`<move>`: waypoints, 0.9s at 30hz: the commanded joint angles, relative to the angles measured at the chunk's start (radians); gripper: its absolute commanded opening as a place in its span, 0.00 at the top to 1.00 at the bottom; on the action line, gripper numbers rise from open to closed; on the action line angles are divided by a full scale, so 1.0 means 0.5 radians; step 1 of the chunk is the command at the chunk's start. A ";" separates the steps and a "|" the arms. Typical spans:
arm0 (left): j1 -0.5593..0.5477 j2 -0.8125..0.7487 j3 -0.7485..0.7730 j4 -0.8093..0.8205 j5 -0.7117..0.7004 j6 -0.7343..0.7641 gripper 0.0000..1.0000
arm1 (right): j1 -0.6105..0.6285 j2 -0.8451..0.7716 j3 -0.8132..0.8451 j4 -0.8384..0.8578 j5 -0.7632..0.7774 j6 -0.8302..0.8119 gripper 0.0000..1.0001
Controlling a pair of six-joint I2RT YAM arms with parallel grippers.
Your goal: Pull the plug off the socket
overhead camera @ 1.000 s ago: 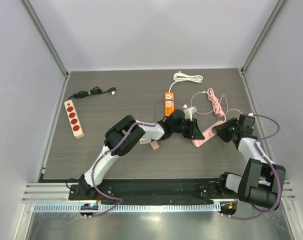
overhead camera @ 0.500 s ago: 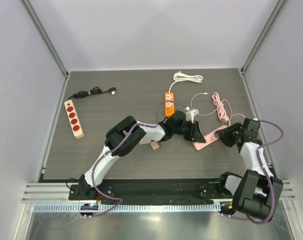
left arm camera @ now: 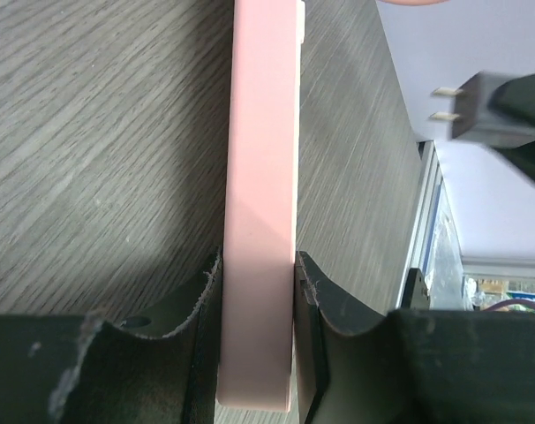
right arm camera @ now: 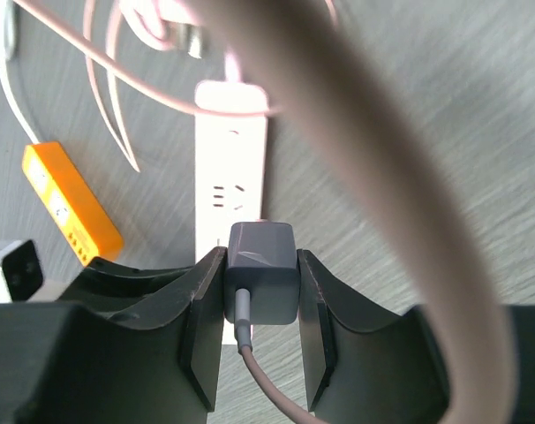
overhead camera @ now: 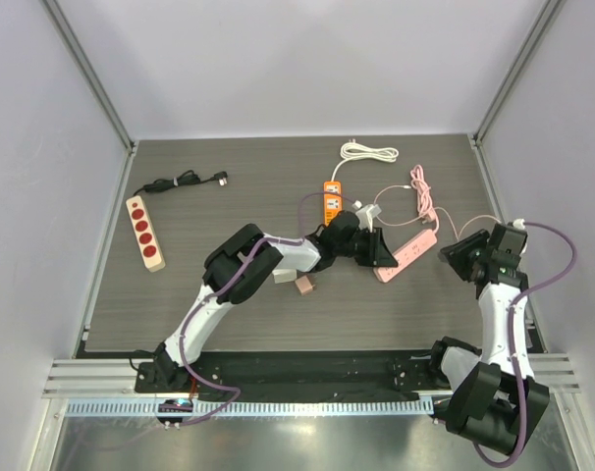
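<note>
The pink socket strip [overhead camera: 411,252] lies right of the table's middle, and my left gripper [overhead camera: 380,260] is shut on its near end. In the left wrist view the strip [left arm camera: 262,177] runs straight away from the left gripper [left arm camera: 259,291], clamped on both sides. The grey plug [right arm camera: 261,268] sits squeezed between the fingers of my right gripper [right arm camera: 259,291], its cord trailing back. The plug [left arm camera: 490,109] hangs in the air right of the strip with both bare prongs showing. My right gripper [overhead camera: 457,256] is a short way right of the strip's far end.
An orange power strip [overhead camera: 331,201] with a white cord [overhead camera: 368,151] lies behind the left gripper. A pink cable [overhead camera: 422,194] loops at the back right. A beige strip with red sockets [overhead camera: 145,233] and a black cable [overhead camera: 185,181] lie far left. A small brown block [overhead camera: 303,285] sits by the left forearm.
My right gripper has drawn back to the right with the plug, which has come out of the pink strip. The strip's far end has swung toward the back.
</note>
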State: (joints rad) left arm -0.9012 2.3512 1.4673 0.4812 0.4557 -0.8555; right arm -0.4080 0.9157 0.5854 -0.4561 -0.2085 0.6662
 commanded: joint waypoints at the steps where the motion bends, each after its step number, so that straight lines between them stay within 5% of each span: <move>1: -0.001 0.123 -0.042 -0.560 -0.316 0.161 1.00 | 0.000 0.018 0.216 -0.045 0.034 -0.142 0.99; 8: -0.090 0.007 -0.051 -0.405 -0.209 0.290 0.95 | 0.107 0.015 0.626 -0.125 0.024 -0.204 0.99; 12: -0.090 -0.143 -0.262 -0.007 -0.148 0.309 0.56 | 0.331 0.040 0.838 -0.131 0.046 -0.148 0.99; 18: -0.090 -0.480 -0.513 0.093 -0.080 0.618 0.31 | 0.803 0.129 0.949 -0.174 0.184 -0.069 0.99; 27: -0.121 -1.419 -1.090 0.133 -0.055 1.106 0.26 | 1.104 0.095 0.747 -0.177 0.116 -0.038 0.99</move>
State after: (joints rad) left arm -0.9554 1.7786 0.9871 0.4988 0.4183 -0.4465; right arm 0.1188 0.9768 0.9806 -0.5556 -0.1261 0.6323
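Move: The left fingers still grip the near-left end of the pink strip, whose middle lies about 5 cm right and 2 cm ahead; from there the pink cube is 20 cm left and 5 cm back, the orange strip 13 cm left and 15 cm ahead. The right hand already holds the grey plug; the pink strip's middle is about 8 cm left, level with it and 10 cm below, the pink cord bundle 4 cm left and 15 cm ahead. Left opens, rising back-left off the pink strip; right lifts the still-held plug about 15 cm, then swings left. ##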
